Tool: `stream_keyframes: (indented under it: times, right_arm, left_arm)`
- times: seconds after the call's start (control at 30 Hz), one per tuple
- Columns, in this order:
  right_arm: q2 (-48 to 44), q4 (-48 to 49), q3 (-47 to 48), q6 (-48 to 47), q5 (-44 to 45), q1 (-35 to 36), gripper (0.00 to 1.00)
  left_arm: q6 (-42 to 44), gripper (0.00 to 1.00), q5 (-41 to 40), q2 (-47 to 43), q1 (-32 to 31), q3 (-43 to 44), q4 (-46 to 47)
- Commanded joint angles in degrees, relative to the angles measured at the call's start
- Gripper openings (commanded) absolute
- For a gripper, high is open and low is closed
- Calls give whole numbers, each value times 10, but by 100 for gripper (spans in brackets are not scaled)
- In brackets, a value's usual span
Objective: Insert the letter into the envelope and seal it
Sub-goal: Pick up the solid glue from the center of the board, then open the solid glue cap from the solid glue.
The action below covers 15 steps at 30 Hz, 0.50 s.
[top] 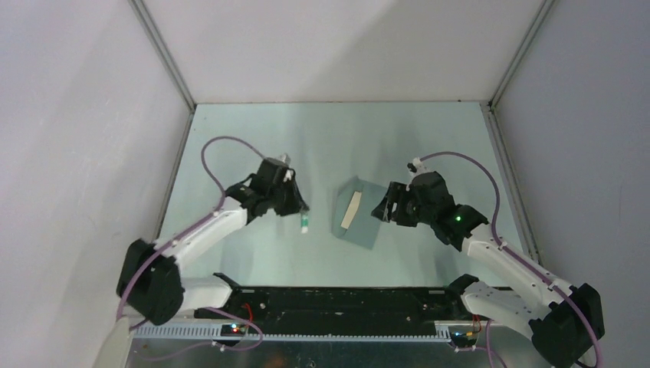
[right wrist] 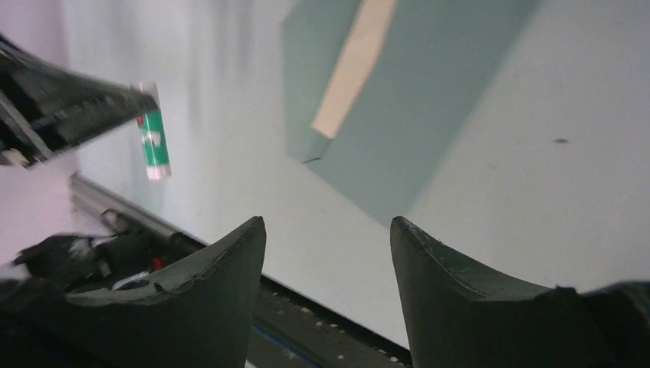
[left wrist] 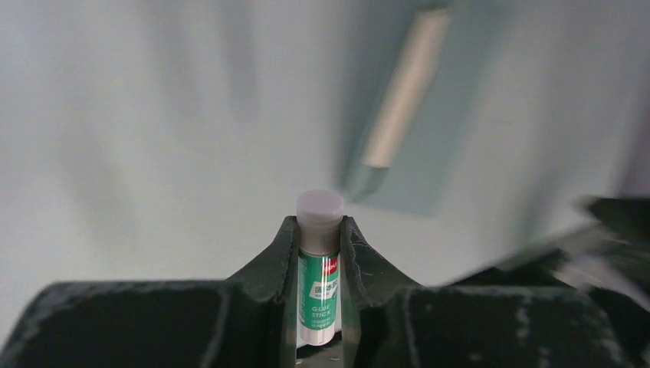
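The teal-grey envelope (top: 362,225) lies flat at the table's middle. Only a narrow tan strip of the letter (top: 352,207) shows near its left edge; the envelope covers the rest. My left gripper (top: 301,208) hovers left of the envelope, shut on a green-and-white glue stick (left wrist: 319,268) whose pale round end pokes past the fingertips (left wrist: 285,238). From the right wrist view the stick (right wrist: 153,138) hangs over the table. My right gripper (top: 381,208) stands open and holds nothing, just off the envelope's right edge, with the envelope (right wrist: 418,92) and the letter strip (right wrist: 355,65) ahead of it.
A black rail (top: 329,299) runs along the near table edge between the arm bases. Grey walls close in the table on the left, right and back. Purple cables loop above both wrists.
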Motion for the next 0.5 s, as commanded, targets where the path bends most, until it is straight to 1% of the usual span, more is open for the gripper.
stream_keyframes:
  times: [0.0, 0.07, 0.1, 0.2, 0.37, 0.47]
  right_arm:
    - [13, 138, 29, 10, -147, 22, 64]
    - [18, 201, 29, 9, -169, 50, 65]
    - [19, 220, 29, 8, -171, 61, 65]
    - [29, 304, 29, 11, -186, 93, 65]
    - [31, 386, 18, 25, -188, 108, 68]
    - [43, 431, 16, 34, -192, 112, 69]
  left_arm:
    - [33, 10, 135, -78, -3, 89, 59]
    - [26, 8, 180, -93, -3, 101, 91]
    - [18, 6, 190, -102, -3, 104, 111]
    - [0, 3, 232, -115, -3, 107, 158]
    - [-39, 3, 268, -143, -3, 95, 215]
    - [-76, 3, 290, -153, -4, 79, 280]
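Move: My left hand already has the glue stick pinched just below its cap, with the stick's middle about 3 cm back from the finger pads and slightly below them. My open right hand is roughly 18 cm to the right of that and 5 cm higher. The envelope lies about 14 cm right, 3 ahead and 8 below. From my right hand, the glue stick is some 18 cm left, level fore and aft, 6 below; the envelope is 5 ahead, 5 left, 13 below. Keeping the glue stick pinched, I swing my left hand up about 20 cm and some 8 cm to the right, towards my right hand, quick at first and then slowing, as its fingers tilt up from the table and swing rightwards. My right hand, still open, comes left about 11 cm and up 10, drawing back a little and turning its fingers left and more level towards the stick's free lower end. ##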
